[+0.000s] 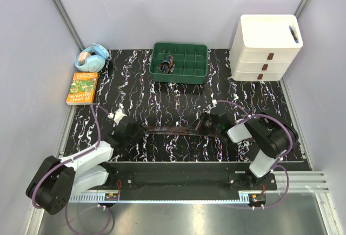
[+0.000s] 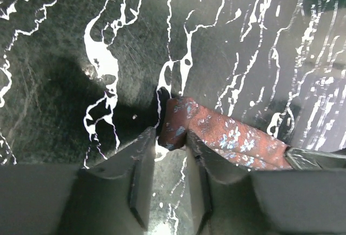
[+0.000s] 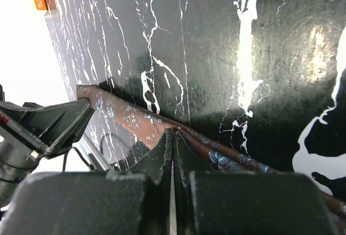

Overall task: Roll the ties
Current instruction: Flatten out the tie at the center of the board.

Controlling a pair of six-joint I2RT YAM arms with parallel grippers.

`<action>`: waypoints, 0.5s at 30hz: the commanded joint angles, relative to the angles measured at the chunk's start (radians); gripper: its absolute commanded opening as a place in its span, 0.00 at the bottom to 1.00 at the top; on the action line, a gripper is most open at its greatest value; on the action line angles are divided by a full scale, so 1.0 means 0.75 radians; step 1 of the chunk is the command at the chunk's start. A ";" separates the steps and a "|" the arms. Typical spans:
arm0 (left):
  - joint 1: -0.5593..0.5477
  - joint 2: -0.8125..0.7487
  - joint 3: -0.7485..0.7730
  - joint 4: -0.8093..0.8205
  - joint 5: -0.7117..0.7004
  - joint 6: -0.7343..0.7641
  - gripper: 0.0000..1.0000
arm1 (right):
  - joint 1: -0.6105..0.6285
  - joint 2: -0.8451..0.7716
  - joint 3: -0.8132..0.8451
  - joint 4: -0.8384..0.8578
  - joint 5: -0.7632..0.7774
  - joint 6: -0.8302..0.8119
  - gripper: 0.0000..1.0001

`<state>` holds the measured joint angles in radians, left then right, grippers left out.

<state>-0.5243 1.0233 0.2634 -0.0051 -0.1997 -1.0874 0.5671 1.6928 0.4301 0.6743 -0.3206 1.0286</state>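
A reddish-brown tie [image 1: 170,131] with a pale blue and white pattern stretches left to right across the near part of the black marbled mat [image 1: 162,94], between both grippers. My left gripper [image 1: 139,131] has its fingertips closed in on the tie's end [image 2: 175,120], which fills the gap between them; the jaws behind stand apart. My right gripper [image 1: 203,124] is shut on the tie [image 3: 124,116], its fingers [image 3: 162,154] pressed together. In the right wrist view the strip hangs just above the mat, running to the left gripper's fingers [image 3: 59,121]. A small dark rolled bundle [image 1: 166,64] lies in the green tray.
The green compartment tray [image 1: 189,75] stands at the back middle. A white drawer unit [image 1: 266,48] is at the back right. A light blue object [image 1: 92,58] and an orange-green book [image 1: 82,88] lie at the left edge. Purple cables loop by both arms.
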 commanded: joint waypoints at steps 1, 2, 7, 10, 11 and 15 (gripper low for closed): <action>0.006 0.049 0.072 0.087 -0.079 0.079 0.28 | 0.001 0.040 -0.034 0.032 -0.026 -0.015 0.00; 0.004 0.057 0.078 0.093 -0.085 0.100 0.22 | 0.001 0.046 -0.034 0.038 -0.033 -0.015 0.00; 0.004 0.018 0.135 0.056 -0.098 0.241 0.00 | -0.001 0.079 -0.050 0.077 -0.039 -0.024 0.00; 0.004 -0.033 0.183 -0.044 -0.126 0.320 0.00 | 0.001 0.109 -0.044 0.111 -0.063 -0.018 0.00; 0.004 -0.053 0.191 -0.079 -0.151 0.335 0.00 | 0.003 0.117 -0.038 0.117 -0.073 -0.013 0.00; 0.008 -0.137 0.260 -0.201 -0.149 0.470 0.00 | 0.021 0.077 0.013 0.087 -0.100 -0.011 0.09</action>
<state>-0.5243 0.9752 0.3828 -0.0803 -0.2474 -0.8623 0.5678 1.7535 0.4168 0.7918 -0.3756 1.0367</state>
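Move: The left end of the doubled-over tie lies right at the left hand's half-open fingertips, about 1 cm ahead, 1 cm to the right and 1 cm below. From there the tie runs right to the spot that the shut right fingers are on, some 22 cm to the right of the left hand and level with it. The green tray's middle is about 30 cm ahead and 15 cm right of the left hand. From the right hand, the tie's left end is roughly 22 cm to the left, about level in reach. The left fingers shut on the tie's left end and pinch it, then carry it up about 4 cm and forward some 2 cm, slowly at first and then quicker, while the wrist tips the fingertips upward and rolls its left side up, some 10 degrees in all. The right fingers stay closed on the tie farther right, low at the table and nearly in place, creeping just under 1 cm to the left. ##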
